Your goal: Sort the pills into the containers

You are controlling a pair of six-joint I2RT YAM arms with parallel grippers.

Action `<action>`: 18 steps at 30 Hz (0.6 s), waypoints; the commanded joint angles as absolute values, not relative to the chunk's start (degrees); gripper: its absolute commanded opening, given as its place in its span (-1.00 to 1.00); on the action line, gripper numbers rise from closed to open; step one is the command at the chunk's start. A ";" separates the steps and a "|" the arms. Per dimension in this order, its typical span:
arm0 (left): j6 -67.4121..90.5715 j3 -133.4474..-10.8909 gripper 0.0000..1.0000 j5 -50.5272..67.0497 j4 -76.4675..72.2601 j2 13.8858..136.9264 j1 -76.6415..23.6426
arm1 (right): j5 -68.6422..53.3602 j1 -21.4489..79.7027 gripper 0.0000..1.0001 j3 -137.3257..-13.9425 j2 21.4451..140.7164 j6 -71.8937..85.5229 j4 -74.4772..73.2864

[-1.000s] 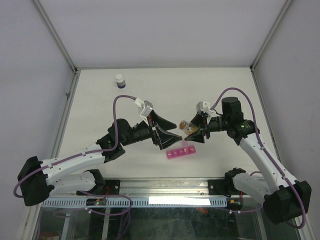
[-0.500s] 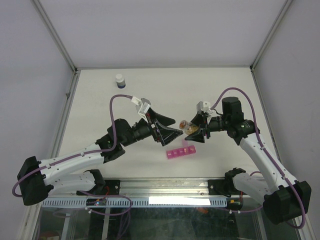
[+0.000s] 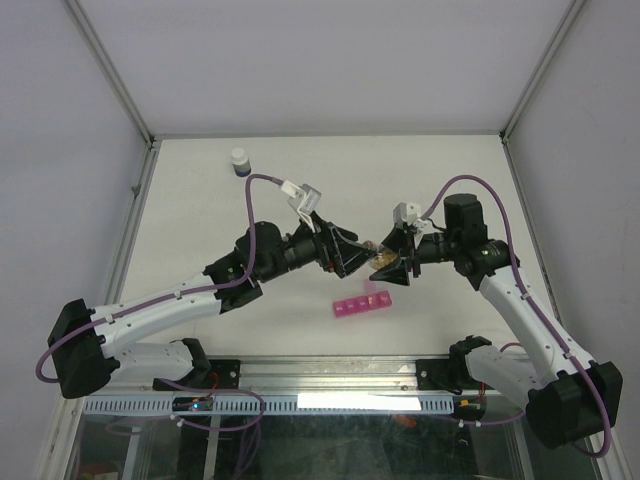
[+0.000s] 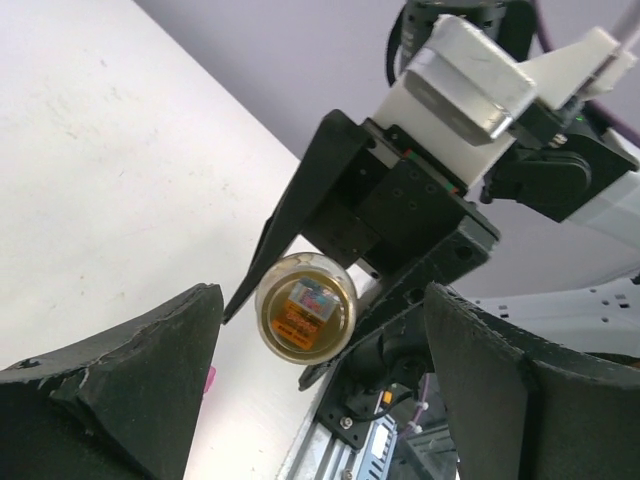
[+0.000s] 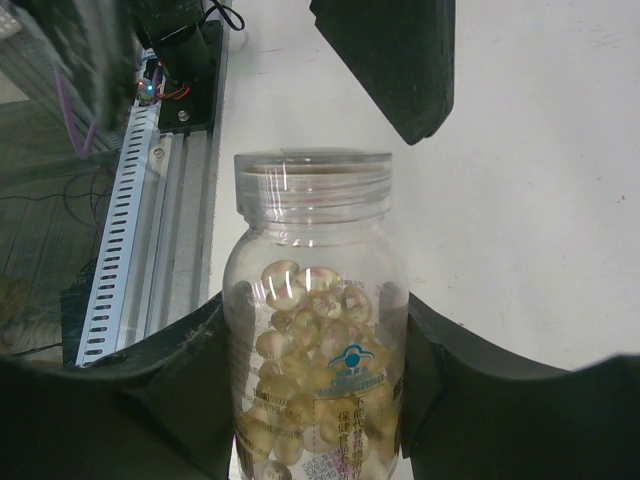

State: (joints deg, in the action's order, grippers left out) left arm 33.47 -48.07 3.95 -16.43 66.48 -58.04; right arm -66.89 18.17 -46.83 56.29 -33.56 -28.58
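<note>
My right gripper (image 3: 390, 262) (image 5: 310, 335) is shut on a clear bottle (image 3: 378, 257) (image 5: 312, 215) full of pale yellow pills (image 5: 305, 300), held on its side above the table. Its lidded mouth points left at my left gripper (image 3: 352, 254) (image 4: 322, 305). That gripper is open. Its fingers (image 5: 392, 60) stand just short of the lid, one on each side, not touching it. In the left wrist view the bottle's round end (image 4: 305, 318) shows between the two fingers. The pink containers (image 3: 362, 303) lie on the table just below both grippers.
A small white-capped dark bottle (image 3: 239, 161) stands at the far left of the white table (image 3: 330, 190). A metal rail (image 3: 330, 400) runs along the near edge, and frame posts and walls close in the sides.
My left gripper has swung right to the bottle's lid end and narrowed slightly. The right arm and the bottle have not moved.
</note>
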 commanded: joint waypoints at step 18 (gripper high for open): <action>28.84 -54.41 -0.35 12.31 -9.80 71.24 -58.01 | -68.84 17.80 -1.00 -49.83 54.94 -34.64 -26.77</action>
State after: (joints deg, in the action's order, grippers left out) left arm 32.93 -52.01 6.42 -10.31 70.81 -58.02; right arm -66.76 18.00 -46.83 56.27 -33.63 -28.77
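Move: The pill jar, still in my right hand with its threaded top turned towards my left hand, has its middle about 4 cm to the right of my left hand, 1 cm back and 4 cm lower; the top itself is nearer. From my right hand, the jar's middle lies some 2 cm left, 1 cm ahead and 2 cm up. The pink pill box is on the table, roughly 4 cm back from my left hand, 2 cm right and 25 cm down. I close my left fingers about halfway around the jar's threaded top while sinking that hand some 2 cm and easing it about 1 cm right, with a slight roll that lifts its left side. By the end the finger pads have come to bear on both sides of the top. My right hand stays put and keeps its hold on the jar's body. ##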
